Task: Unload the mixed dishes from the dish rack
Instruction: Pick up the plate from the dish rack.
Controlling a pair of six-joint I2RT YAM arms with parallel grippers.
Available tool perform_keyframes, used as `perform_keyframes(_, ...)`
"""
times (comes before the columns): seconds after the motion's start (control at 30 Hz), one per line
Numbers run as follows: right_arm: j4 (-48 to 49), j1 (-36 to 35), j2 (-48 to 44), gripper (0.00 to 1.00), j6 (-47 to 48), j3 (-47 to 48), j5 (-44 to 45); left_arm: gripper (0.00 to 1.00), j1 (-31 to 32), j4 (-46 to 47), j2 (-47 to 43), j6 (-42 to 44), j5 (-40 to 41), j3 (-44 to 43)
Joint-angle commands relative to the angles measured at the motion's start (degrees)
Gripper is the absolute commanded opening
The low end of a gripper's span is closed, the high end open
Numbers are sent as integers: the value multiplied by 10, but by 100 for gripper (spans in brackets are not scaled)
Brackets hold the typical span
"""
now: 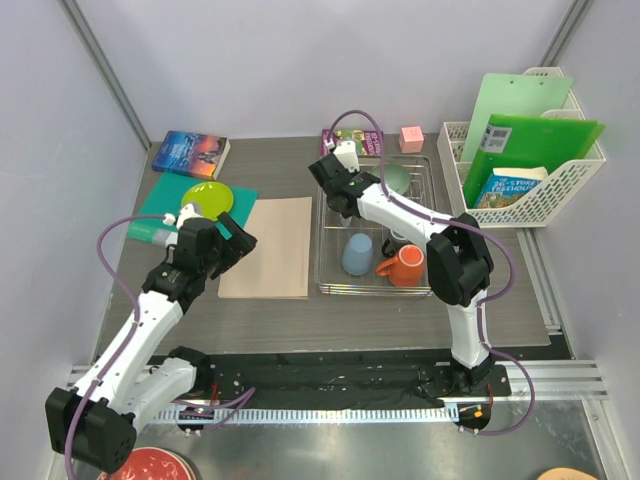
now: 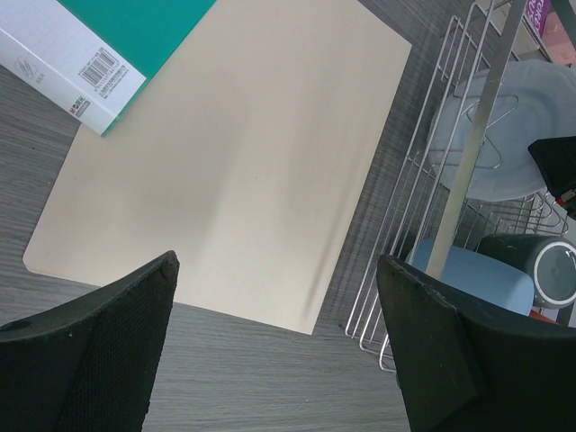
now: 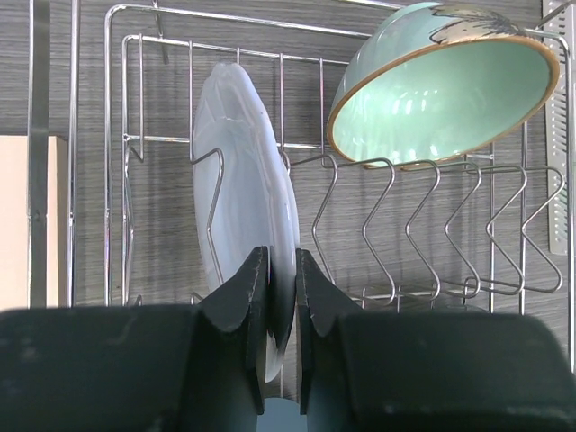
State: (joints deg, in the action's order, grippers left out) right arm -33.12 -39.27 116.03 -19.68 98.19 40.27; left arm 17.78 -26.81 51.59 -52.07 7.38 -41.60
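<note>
The silver wire dish rack (image 1: 330,270) stands right of centre. In it are a light blue cup (image 1: 357,254), an orange mug (image 1: 402,266) and a sage-green bowl (image 1: 397,180). In the right wrist view the white plate (image 3: 243,198) stands on edge in the rack wires (image 3: 405,180), and my right gripper (image 3: 283,270) is shut on its rim; the bowl (image 3: 441,90) leans beside it. The lime-green plate (image 1: 207,198) lies on a teal folder at the left. My left gripper (image 1: 235,243) is open and empty above the table (image 2: 279,270), left of the rack (image 2: 423,180).
A tan mat (image 1: 270,245) lies between the folder and the rack. A book (image 1: 190,153) and a pink cube (image 1: 411,139) sit at the back. A white slotted basket (image 1: 530,170) holds green folders at the right. A red plate (image 1: 150,468) shows at the bottom edge.
</note>
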Motion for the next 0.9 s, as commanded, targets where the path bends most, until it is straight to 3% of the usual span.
perform_keyframes(0.0,-15,0,-26,1,31,35,46,90,0,19,0,3,-3,-1)
perform_keyframes(0.57,-70,-5,-51,1,47,114,50,89,0,18,8,-2,-3,1)
perform_keyframes(0.87,-84,-5,-162,1,22,79,-23,89,1,25,17,-10,-7,2)
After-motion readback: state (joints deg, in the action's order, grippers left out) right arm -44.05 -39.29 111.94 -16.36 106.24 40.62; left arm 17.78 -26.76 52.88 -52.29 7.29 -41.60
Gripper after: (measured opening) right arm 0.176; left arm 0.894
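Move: The pale plate, stood on edge in the rack, is already pinched by its upper rim between the right fingers; its middle lies about 5 cm ahead of that hand, a centimetre left and some 7 cm below. The green bowl is roughly 10 cm ahead and 9 cm right, the blue cup about 9 cm back and 1 cm right, both some 9 cm lower than the hand. From the left hand the plate lies about 18 cm ahead, 26 cm right and 8 cm below. The right hand keeps its closed grip on the plate's rim, hardly moving at first, then draws the plate up out of the rack's wire slots by about 6 cm, with the wrist holding nearly the same tilt. Towards the end, as the lift quickens, it also eases about a centimetre back towards the base and slightly to the right, away from the left side of the rack. ##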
